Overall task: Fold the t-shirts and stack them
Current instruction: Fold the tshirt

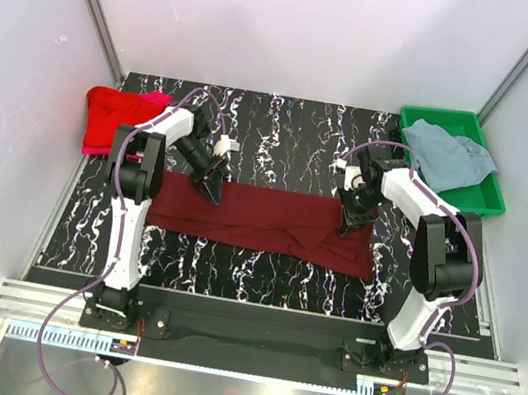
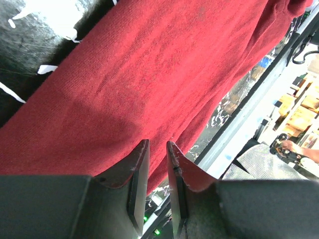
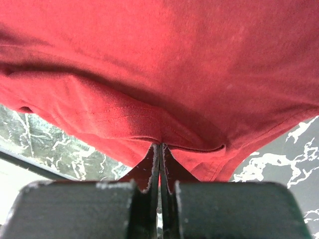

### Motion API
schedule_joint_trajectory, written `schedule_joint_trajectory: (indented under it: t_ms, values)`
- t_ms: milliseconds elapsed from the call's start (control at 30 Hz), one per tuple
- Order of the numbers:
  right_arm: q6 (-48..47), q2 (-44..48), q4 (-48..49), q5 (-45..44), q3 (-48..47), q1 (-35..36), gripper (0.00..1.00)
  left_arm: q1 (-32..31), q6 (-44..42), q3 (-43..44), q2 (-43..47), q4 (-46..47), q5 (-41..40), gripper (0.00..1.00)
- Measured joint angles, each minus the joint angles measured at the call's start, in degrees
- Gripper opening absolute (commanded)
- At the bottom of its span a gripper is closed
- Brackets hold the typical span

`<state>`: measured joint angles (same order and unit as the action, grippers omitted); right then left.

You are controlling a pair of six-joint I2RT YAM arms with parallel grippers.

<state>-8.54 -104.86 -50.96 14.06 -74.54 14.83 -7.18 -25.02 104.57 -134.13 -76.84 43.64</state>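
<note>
The dark maroon t-shirt [image 1: 260, 219] lies folded into a long band across the middle of the table. My left gripper [image 1: 210, 188] hovers over the left part of the band, jaws a narrow gap apart with nothing between them [image 2: 157, 144]; the cloth [image 2: 149, 74] spreads beyond the tips. My right gripper [image 1: 351, 222] is at the band's far right edge, shut [image 3: 159, 145] on a hem fold of the maroon shirt [image 3: 174, 59]. The bright red shirt [image 1: 110, 116] lies at the back left with a pink one [image 1: 159, 99] partly showing behind it. The grey-blue shirt [image 1: 448, 157] lies in the tray.
A green plastic tray [image 1: 487, 199] stands at the back right corner. White walls close in the black marbled table [image 1: 285, 130] on three sides. Both arm bases sit on the rail at the near edge.
</note>
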Motion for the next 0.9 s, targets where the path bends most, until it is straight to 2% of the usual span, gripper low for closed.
schedule_joint_trajectory:
  t_ms: [233,433,600,700,733,767,800,867,900]
  values:
    - [3.9,5.8,-3.2,2.0,0.7,0.3,0.0,0.0,0.0,0.0,0.0,0.0,0.2,0.25]
    - [10.4,14.7,-5.4,6.8,6.9,3.0,0.0,0.0,0.0,0.0,0.0,0.0,0.2,0.25]
    - [13.2,15.0,-7.0,9.0,7.9,3.8,0.0,0.0,0.0,0.0,0.0,0.0,0.2,0.25]
    - [14.5,14.6,-7.8,9.9,7.9,3.8,0.07,0.0,0.0,0.0,0.0,0.0,0.1,0.25]
    - [14.7,14.3,-8.0,10.4,7.9,3.8,0.12,0.0,0.0,0.0,0.0,0.0,0.1,0.25]
    - [14.8,13.9,-8.3,11.0,7.9,3.8,0.29,0.0,0.0,0.0,0.0,0.0,0.1,0.25]
    - [15.0,13.5,-8.7,11.7,7.9,3.8,0.41,0.0,0.0,0.0,0.0,0.0,0.1,0.25]
    - [15.0,13.0,-9.0,13.2,7.8,3.8,0.86,0.0,0.1,-0.2,0.0,0.0,0.1,0.25]
    - [14.8,12.9,-8.9,14.0,7.6,3.8,0.87,0.0,0.1,-0.4,0.0,0.0,0.1,0.25]
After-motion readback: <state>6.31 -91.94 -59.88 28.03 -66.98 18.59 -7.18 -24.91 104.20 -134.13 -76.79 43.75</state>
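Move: My right hand, shut on the shirt's sleeve flap, has the near hem it is taking the cloth to about 9 cm back, 3 cm left and 1 cm below. The shirt's near right corner lies some 11 cm back and 6 cm right; its far folded edge is roughly 9 cm straight ahead, both just below hand height. From my left hand, that near-hem spot is about 11 cm back and 21 cm right, slightly below. Keeping the flap pinched, I lift my right hand about 5 cm, then sweep it some 9 cm back towards the near hem and a little left. The wrist tips and rolls by about 20 degrees on the way, and only when the hand has nearly stopped do I spread the fingers wide. My left hand stays low over the shirt. ##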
